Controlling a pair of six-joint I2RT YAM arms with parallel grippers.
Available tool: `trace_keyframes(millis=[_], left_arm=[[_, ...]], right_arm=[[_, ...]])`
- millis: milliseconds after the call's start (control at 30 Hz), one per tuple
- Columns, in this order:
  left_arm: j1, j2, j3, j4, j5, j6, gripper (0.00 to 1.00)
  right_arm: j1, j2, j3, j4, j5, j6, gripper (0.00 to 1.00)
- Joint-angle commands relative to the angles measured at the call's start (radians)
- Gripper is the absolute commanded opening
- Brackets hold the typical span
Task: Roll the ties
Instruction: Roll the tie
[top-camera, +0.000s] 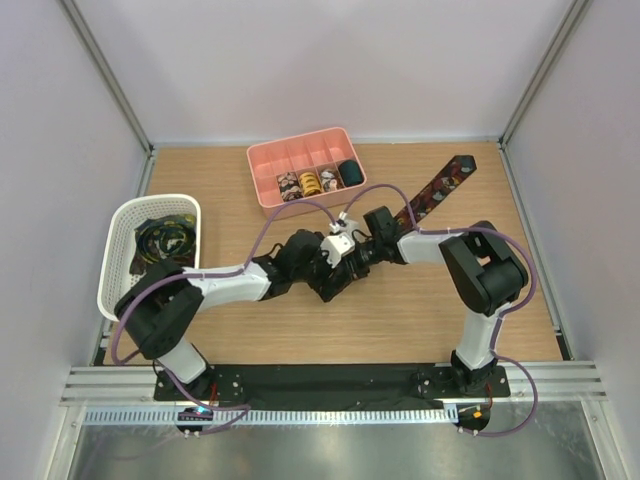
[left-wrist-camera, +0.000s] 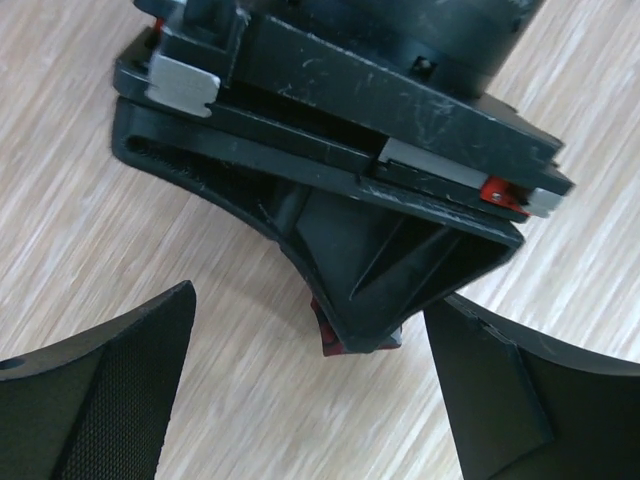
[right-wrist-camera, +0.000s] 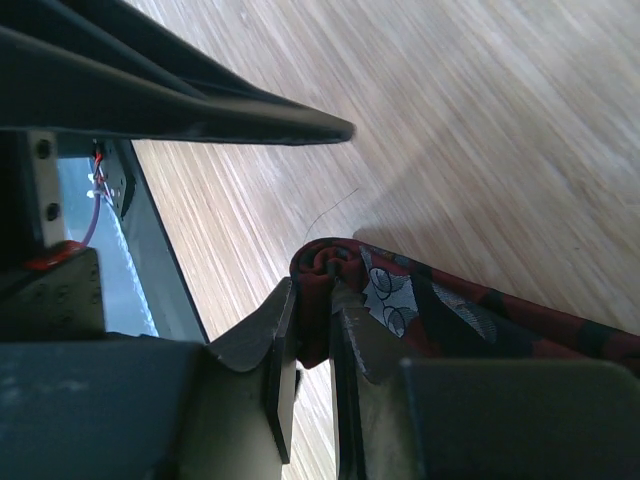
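A dark red patterned tie (top-camera: 445, 182) lies stretched from the back right of the table toward the middle. Its near end is curled into a small roll (right-wrist-camera: 335, 262). My right gripper (right-wrist-camera: 313, 292) is shut on that rolled end. My left gripper (left-wrist-camera: 310, 300) stands wide open, one finger (left-wrist-camera: 110, 390) on each side of the right gripper's tip, where a bit of red tie (left-wrist-camera: 330, 338) shows. From above, both grippers (top-camera: 340, 262) meet at the table's middle. Several rolled ties (top-camera: 310, 182) sit in the pink tray (top-camera: 300, 150).
A white mesh basket (top-camera: 120, 250) at the left holds more loose ties (top-camera: 165, 240). The pink tray stands at the back centre. Grey walls enclose the wooden table, and its black front rail (top-camera: 330, 378) runs along the near edge.
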Motion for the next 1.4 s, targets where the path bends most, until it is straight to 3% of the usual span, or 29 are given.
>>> trace_keyframes(millis=[0,433,833,1367], left_arm=[[-0.003,0.053,0.067,-0.042,0.016,0.026,0.94],[-0.007,0.139,0.097,-0.028,0.04,0.037,0.79],[-0.007,0.142,0.083,-0.025,0.088,0.063,0.53],[-0.008,0.097,0.088,-0.134,0.0,0.032,0.53]], right_arm=[[-0.017,-0.005,-0.016,0.062,0.006,0.004,0.11],[-0.042,-0.022,-0.022,0.066,0.011,0.023,0.08],[-0.042,-0.063,-0.013,0.062,0.014,0.046,0.08],[-0.06,0.029,-0.005,0.023,0.146,0.026,0.06]])
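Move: The tie's rolled-up end sits in the right hand's fingertips, at most about 1 cm below the hand point. From the left hand it lies some 3 cm to the right, about 1 cm ahead and 4 cm lower. The flat tie's far tip is roughly 24 cm ahead and 25 cm to the right of the right hand, 2 cm down. The pink tray stands about 21 cm ahead of the left hand and 8 cm to its left, some 4 cm lower. The right fingers keep their pinch on the rolled end and carry it about 3 cm diagonally forward and right, along the line of the flat tie, turning slightly clockwise and dipping 1 cm late on. The wide-open left hand sinks nearly 4 cm beside the roll, then stays low while its fingers close to about half, one fingertip coming up against the roll's edge. ##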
